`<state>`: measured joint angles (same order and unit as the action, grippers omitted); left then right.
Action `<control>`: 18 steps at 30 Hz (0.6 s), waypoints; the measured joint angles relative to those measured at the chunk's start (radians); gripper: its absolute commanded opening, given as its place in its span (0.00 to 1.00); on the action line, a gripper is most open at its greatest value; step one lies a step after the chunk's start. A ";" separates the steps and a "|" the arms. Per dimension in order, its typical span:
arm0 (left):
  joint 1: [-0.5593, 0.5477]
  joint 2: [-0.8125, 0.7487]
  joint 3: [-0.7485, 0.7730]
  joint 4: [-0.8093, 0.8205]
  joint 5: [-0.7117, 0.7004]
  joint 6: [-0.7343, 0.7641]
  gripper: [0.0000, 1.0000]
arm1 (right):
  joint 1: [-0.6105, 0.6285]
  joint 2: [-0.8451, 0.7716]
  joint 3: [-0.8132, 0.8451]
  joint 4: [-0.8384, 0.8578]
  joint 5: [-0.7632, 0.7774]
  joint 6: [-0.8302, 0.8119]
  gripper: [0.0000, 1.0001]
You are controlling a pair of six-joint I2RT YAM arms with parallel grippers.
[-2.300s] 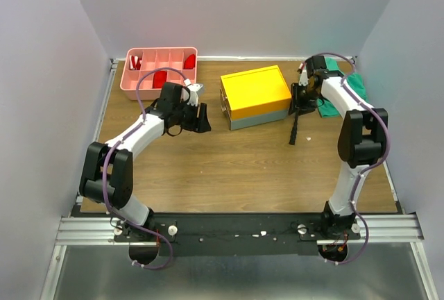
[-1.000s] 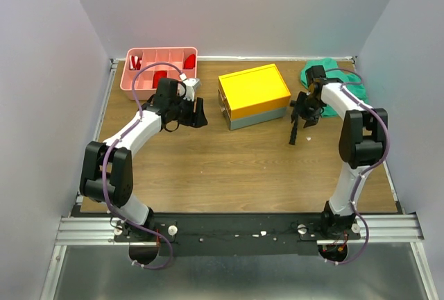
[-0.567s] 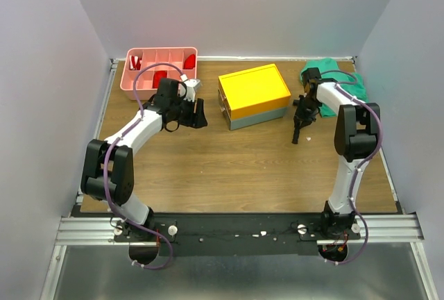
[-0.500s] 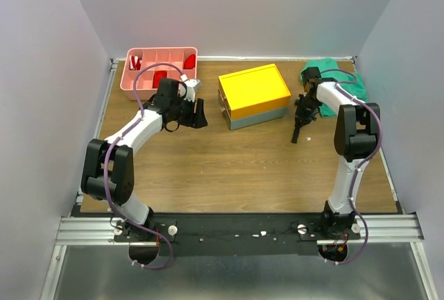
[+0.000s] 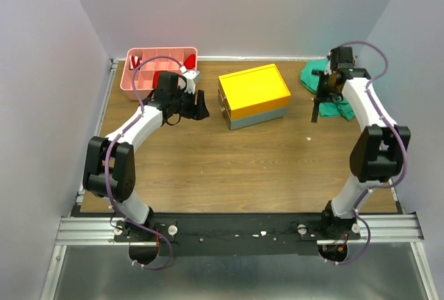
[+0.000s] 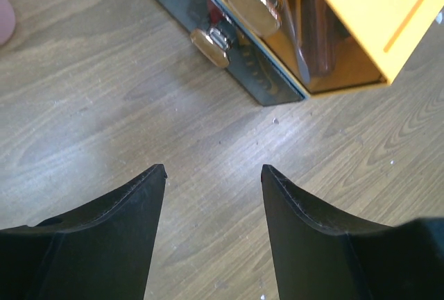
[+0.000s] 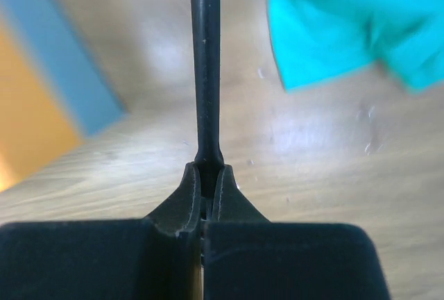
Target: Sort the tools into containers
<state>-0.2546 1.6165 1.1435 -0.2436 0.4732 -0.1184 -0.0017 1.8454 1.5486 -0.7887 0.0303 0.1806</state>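
The grey toolbox with the yellow lid (image 5: 254,92) stands at the back middle. The pink tray (image 5: 142,79) sits at the back left and holds red things. My right gripper (image 5: 325,90) is shut on the black hammer (image 5: 316,109) and holds it off the table beside the green cloth (image 5: 310,75). In the right wrist view the hammer's handle (image 7: 205,71) runs straight out from the shut gripper (image 7: 205,171). My left gripper (image 5: 201,105) is open and empty just left of the toolbox. The left wrist view shows the gripper (image 6: 214,171) over bare wood, facing the toolbox (image 6: 243,43).
The toolbox's side shows two metal latches (image 6: 211,43), with tools dimly seen through its wall. The green cloth (image 7: 333,22) lies at the back right by the wall. Grey walls close in the table's sides and back.
My right gripper has lifted the hammer off the table and carried it right and back, next to the green cloth. My left gripper has shifted slightly toward the back.
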 measured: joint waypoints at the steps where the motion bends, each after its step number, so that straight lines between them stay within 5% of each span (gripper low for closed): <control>1: 0.000 0.006 0.007 0.006 0.000 -0.003 0.67 | -0.004 -0.060 0.027 0.013 -0.020 -0.030 0.01; 12: 0.000 0.045 0.060 0.054 0.016 -0.040 0.67 | 0.112 0.019 0.524 -0.041 -0.389 -0.586 0.01; 18: 0.010 -0.012 -0.003 0.066 0.016 -0.037 0.68 | 0.293 0.102 0.573 -0.159 -0.457 -1.043 0.01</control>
<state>-0.2451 1.6047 1.1404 -0.1772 0.4892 -0.1551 0.2916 1.9472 2.1220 -0.9482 -0.4267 -0.8623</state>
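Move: The shut right gripper already holds the black hammer by its handle. The toolbox lies about 23 cm to its left, level with it in reach, its middle some 5 cm lower. The green cloth is about 5 cm right and 4 cm farther out, 10 cm below; the pink tray is far off, some 54 cm left and 8 cm farther out. From the left gripper the toolbox is about 17 cm right, 5 cm ahead and 8 cm below. Keep the right gripper shut on the hammer's handle and swing it quickly up and forward off the cloth side, rising nearly 20 cm, while you carry it about 19 cm left across to above the toolbox. Yaw the wrist counter-clockwise some 80 degrees on the way; over the last part draw back slightly and start sinking. ##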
